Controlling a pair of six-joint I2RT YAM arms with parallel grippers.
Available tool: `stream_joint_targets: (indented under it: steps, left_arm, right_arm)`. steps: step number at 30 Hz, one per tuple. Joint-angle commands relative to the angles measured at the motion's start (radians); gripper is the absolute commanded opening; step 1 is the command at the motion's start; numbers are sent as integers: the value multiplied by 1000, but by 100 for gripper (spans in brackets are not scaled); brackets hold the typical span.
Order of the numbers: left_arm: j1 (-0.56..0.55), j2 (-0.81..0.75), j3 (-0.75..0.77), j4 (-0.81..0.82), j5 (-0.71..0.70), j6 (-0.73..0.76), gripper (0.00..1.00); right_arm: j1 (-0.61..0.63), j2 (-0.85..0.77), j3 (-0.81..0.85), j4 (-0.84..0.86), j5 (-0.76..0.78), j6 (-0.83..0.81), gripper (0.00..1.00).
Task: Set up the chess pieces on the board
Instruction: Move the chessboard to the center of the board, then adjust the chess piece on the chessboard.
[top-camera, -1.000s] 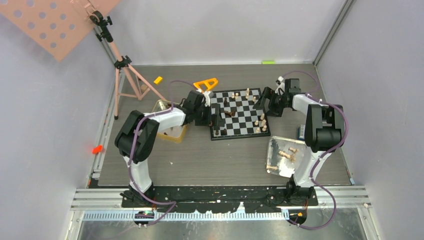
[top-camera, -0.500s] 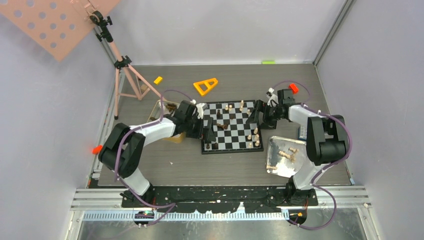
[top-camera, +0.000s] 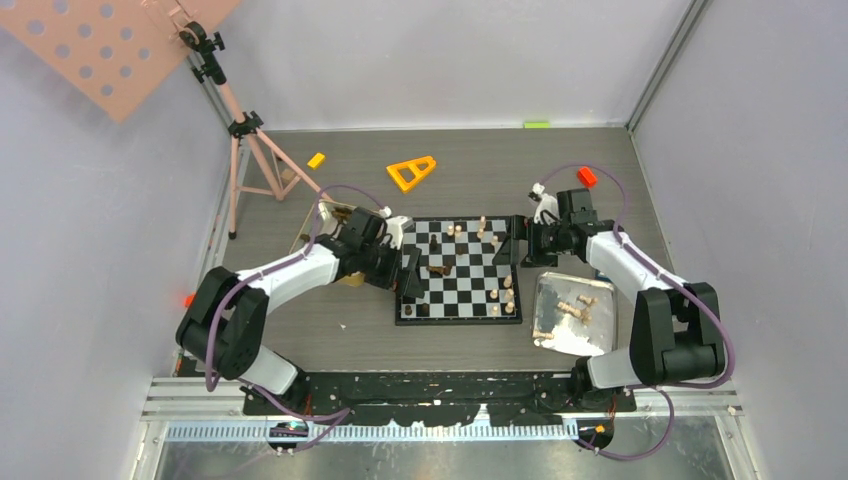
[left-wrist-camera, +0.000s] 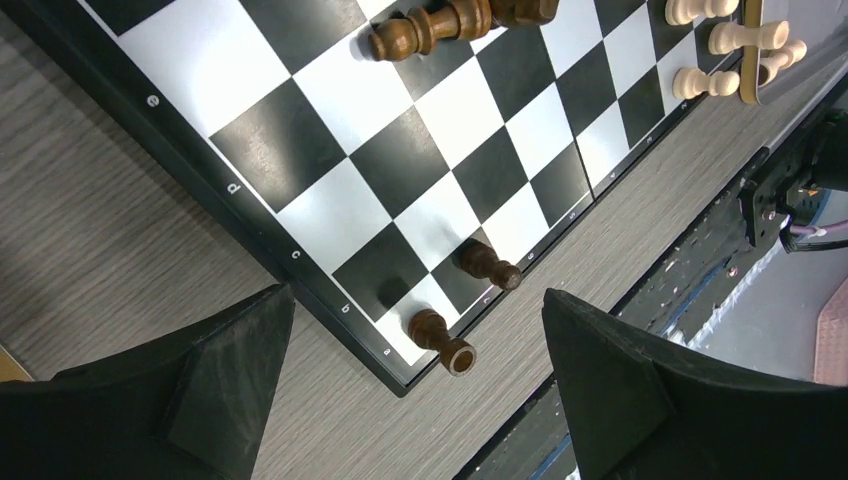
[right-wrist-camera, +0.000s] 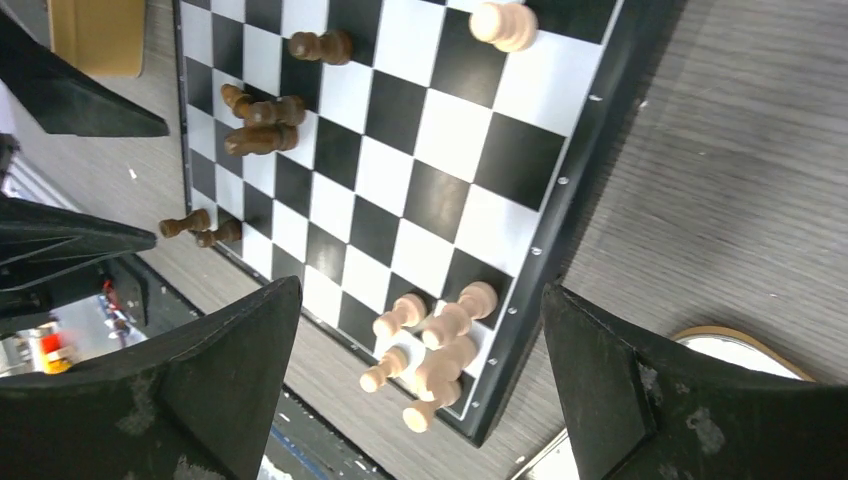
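The board (top-camera: 472, 291) lies mid-table between my two arms. Dark chess pieces (top-camera: 438, 268) lie and stand on its left half, and pale ones (top-camera: 507, 295) cluster at its near right. My left gripper (top-camera: 408, 273) is open at the board's left edge. In the left wrist view the board's corner (left-wrist-camera: 400, 150) and two dark pieces (left-wrist-camera: 440, 340) sit between its spread fingers (left-wrist-camera: 417, 295). My right gripper (top-camera: 518, 243) is open at the far right edge. The pale cluster (right-wrist-camera: 435, 350) on the board (right-wrist-camera: 440, 120) shows between its fingers (right-wrist-camera: 422, 288). Neither gripper holds anything.
A silver tray (top-camera: 592, 337) holding pale pieces (top-camera: 574, 306) stands right of the board. A gold tin (top-camera: 328, 213) sits behind my left arm. An orange triangle (top-camera: 411, 172), a yellow block (top-camera: 316, 159) and a red block (top-camera: 587, 176) lie farther back. A tripod (top-camera: 245, 140) stands far left.
The board has slid toward the near edge and a little left. Both grippers moved with it at its sides, staying open.
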Motion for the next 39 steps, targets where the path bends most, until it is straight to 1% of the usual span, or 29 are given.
stream_joint_targets:
  steps: [1, 5, 11, 15, 18, 22, 26, 27, 30, 33, 39]
  left_arm:
    - [-5, -49, 53, -11, 19, 49, 98]
    - [-5, -60, 62, -24, 16, 56, 98]
    - [-5, -78, 120, -71, -10, 116, 98]
    - [-5, -79, 230, -176, -100, 196, 98]
    - [-5, -72, 329, -295, -167, 289, 98]
    - [-4, -74, 444, -445, -207, 398, 98]
    - [-5, -92, 499, -557, -254, 481, 98]
    - [-5, -100, 500, -565, -270, 492, 98]
    - [-5, -146, 472, -542, -310, 503, 98]
    - [-5, -183, 436, -503, -312, 503, 98]
    - [-5, -159, 429, -502, -302, 512, 98]
  right_arm:
    - [5, -45, 36, -3, 109, -66, 96]
    - [5, -25, 44, -21, 159, -74, 96]
    - [5, -26, 92, -31, 165, -92, 96]
    - [37, -28, 162, -33, 188, -130, 94]
    - [100, -10, 218, -30, 244, -164, 93]
    - [181, 68, 323, -53, 328, -213, 87]
    - [232, 173, 431, -86, 401, -244, 75]
    - [248, 204, 446, -97, 415, -254, 70]
    - [273, 256, 498, -127, 483, -286, 60]
    - [287, 293, 513, -159, 523, -332, 56]
    - [288, 317, 500, -194, 581, -380, 54]
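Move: The white pawn nearest the board's right edge, in the far-right group, lies about 9 cm ahead of the right hand, 4 cm left and 3 cm lower. Its two white neighbours stand some 11 cm ahead, 7 left, and 14 ahead, 6 left; the near-right white cluster is about 4 cm behind the hand. For the left hand, the box of dark pieces is about 16 cm ahead and 14 left, the near-left dark pawns 2 cm back, 4 right. Right hand goes about 9 cm forward towards the pawn, fingers half closing; left hand rises some 13 cm. ##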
